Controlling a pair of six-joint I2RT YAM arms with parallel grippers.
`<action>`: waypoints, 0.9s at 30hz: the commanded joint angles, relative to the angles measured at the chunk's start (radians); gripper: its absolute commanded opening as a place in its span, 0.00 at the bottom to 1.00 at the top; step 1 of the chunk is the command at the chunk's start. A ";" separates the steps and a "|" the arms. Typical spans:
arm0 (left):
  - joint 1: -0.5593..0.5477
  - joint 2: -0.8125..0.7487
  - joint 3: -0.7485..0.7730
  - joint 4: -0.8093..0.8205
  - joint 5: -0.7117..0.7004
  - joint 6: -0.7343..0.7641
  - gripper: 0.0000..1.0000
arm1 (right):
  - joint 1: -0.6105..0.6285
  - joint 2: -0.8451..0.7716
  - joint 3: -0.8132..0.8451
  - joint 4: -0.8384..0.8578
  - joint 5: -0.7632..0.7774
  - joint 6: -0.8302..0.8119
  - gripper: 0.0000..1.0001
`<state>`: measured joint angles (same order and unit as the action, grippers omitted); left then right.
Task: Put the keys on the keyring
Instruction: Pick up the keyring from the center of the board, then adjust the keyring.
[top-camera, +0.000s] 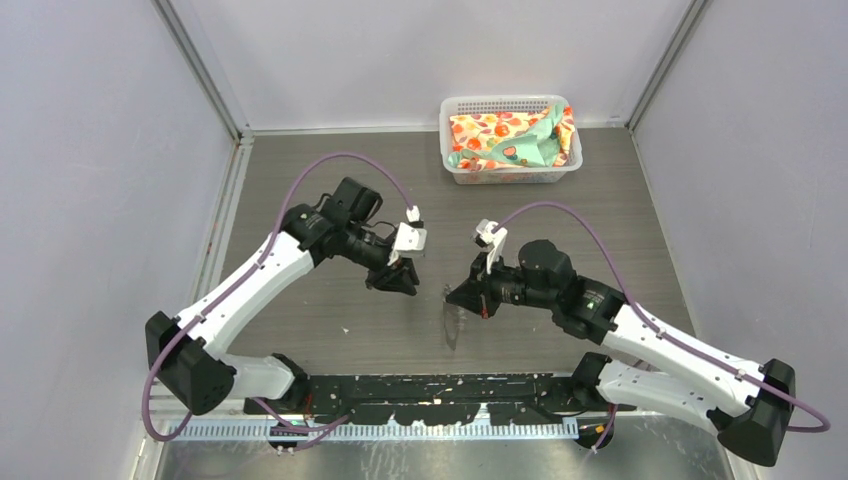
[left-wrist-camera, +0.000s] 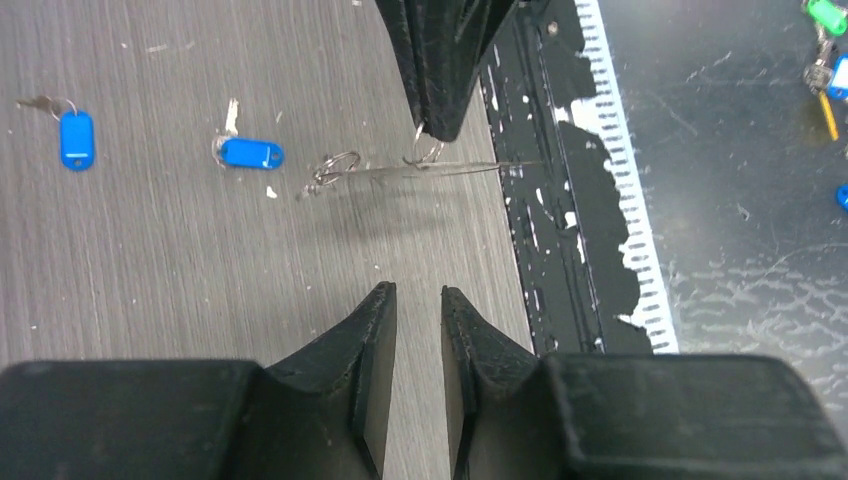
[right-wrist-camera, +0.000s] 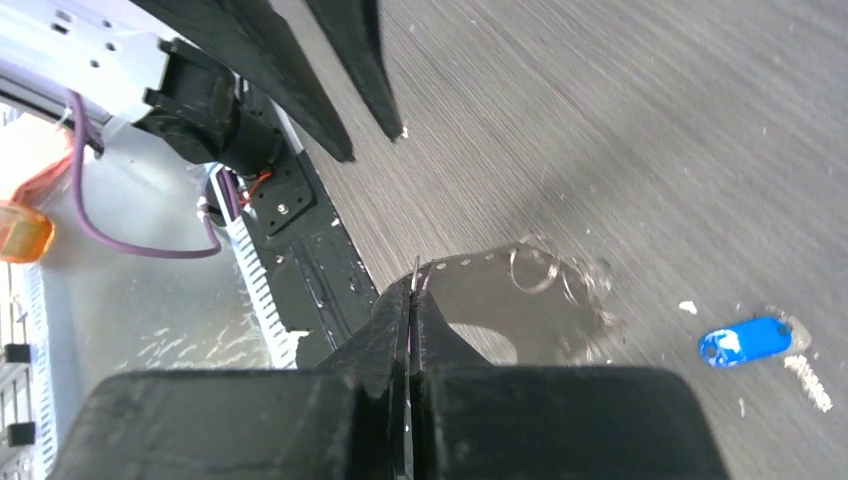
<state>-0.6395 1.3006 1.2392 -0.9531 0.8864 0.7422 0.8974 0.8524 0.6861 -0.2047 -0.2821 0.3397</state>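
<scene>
The keyring (left-wrist-camera: 450, 169) is a thin silvery loop seen edge-on, held well above the table with small split rings (left-wrist-camera: 335, 166) hanging at its left end. My right gripper (right-wrist-camera: 413, 290) is shut on its rim (right-wrist-camera: 470, 262). Two keys with blue heads lie on the table to the left, one (left-wrist-camera: 250, 153) near the small rings and one (left-wrist-camera: 76, 138) farther out. My left gripper (left-wrist-camera: 418, 292) stands slightly open with nothing between its fingers, a short way from the keyring. From above, the left gripper (top-camera: 400, 283) and right gripper (top-camera: 458, 298) face each other mid-table.
A white basket (top-camera: 455, 170) holding patterned cloth stands at the back. A black rail (top-camera: 440, 385) runs along the near table edge. Beyond it, on the metal ledge, lie other coloured key tags (left-wrist-camera: 826, 15).
</scene>
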 joint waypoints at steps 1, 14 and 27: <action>-0.001 -0.043 0.011 0.094 0.092 -0.088 0.27 | 0.013 0.023 0.137 -0.056 -0.084 -0.126 0.01; -0.001 -0.020 0.080 0.107 0.201 -0.276 0.43 | 0.064 0.100 0.379 -0.278 -0.073 -0.278 0.01; -0.001 -0.045 0.058 0.096 0.230 -0.217 0.53 | 0.110 0.124 0.430 -0.267 -0.062 -0.296 0.01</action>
<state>-0.6395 1.2892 1.2827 -0.8532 1.0775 0.4500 0.9962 0.9779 1.0618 -0.5110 -0.3408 0.0513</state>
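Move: The keyring already hangs from the right fingers, its middle roughly 3 cm back and 3 cm below them. The left fingertips stand about 8 cm to the right hand's left and 1 cm farther out. From the left hand the keyring's middle is some 8 cm right, 4 cm back and 4 cm lower. On the table about 20 cm below the right hand lie the near blue-tagged key, 6 cm ahead and 5 cm right, and the far one, 16 cm ahead and 7 cm right. Keeping its pinch on the keyring, the right hand carries it up about 7 cm, quickly at first, and eases a little back towards the left hand, fingers tilting up and wrist swinging some 15 degrees counter-clockwise. The left hand meanwhile rises about 5 cm, drawing slightly back and to the right towards the keyring, and opens its fingers; it comes close, but no touch is seen. ##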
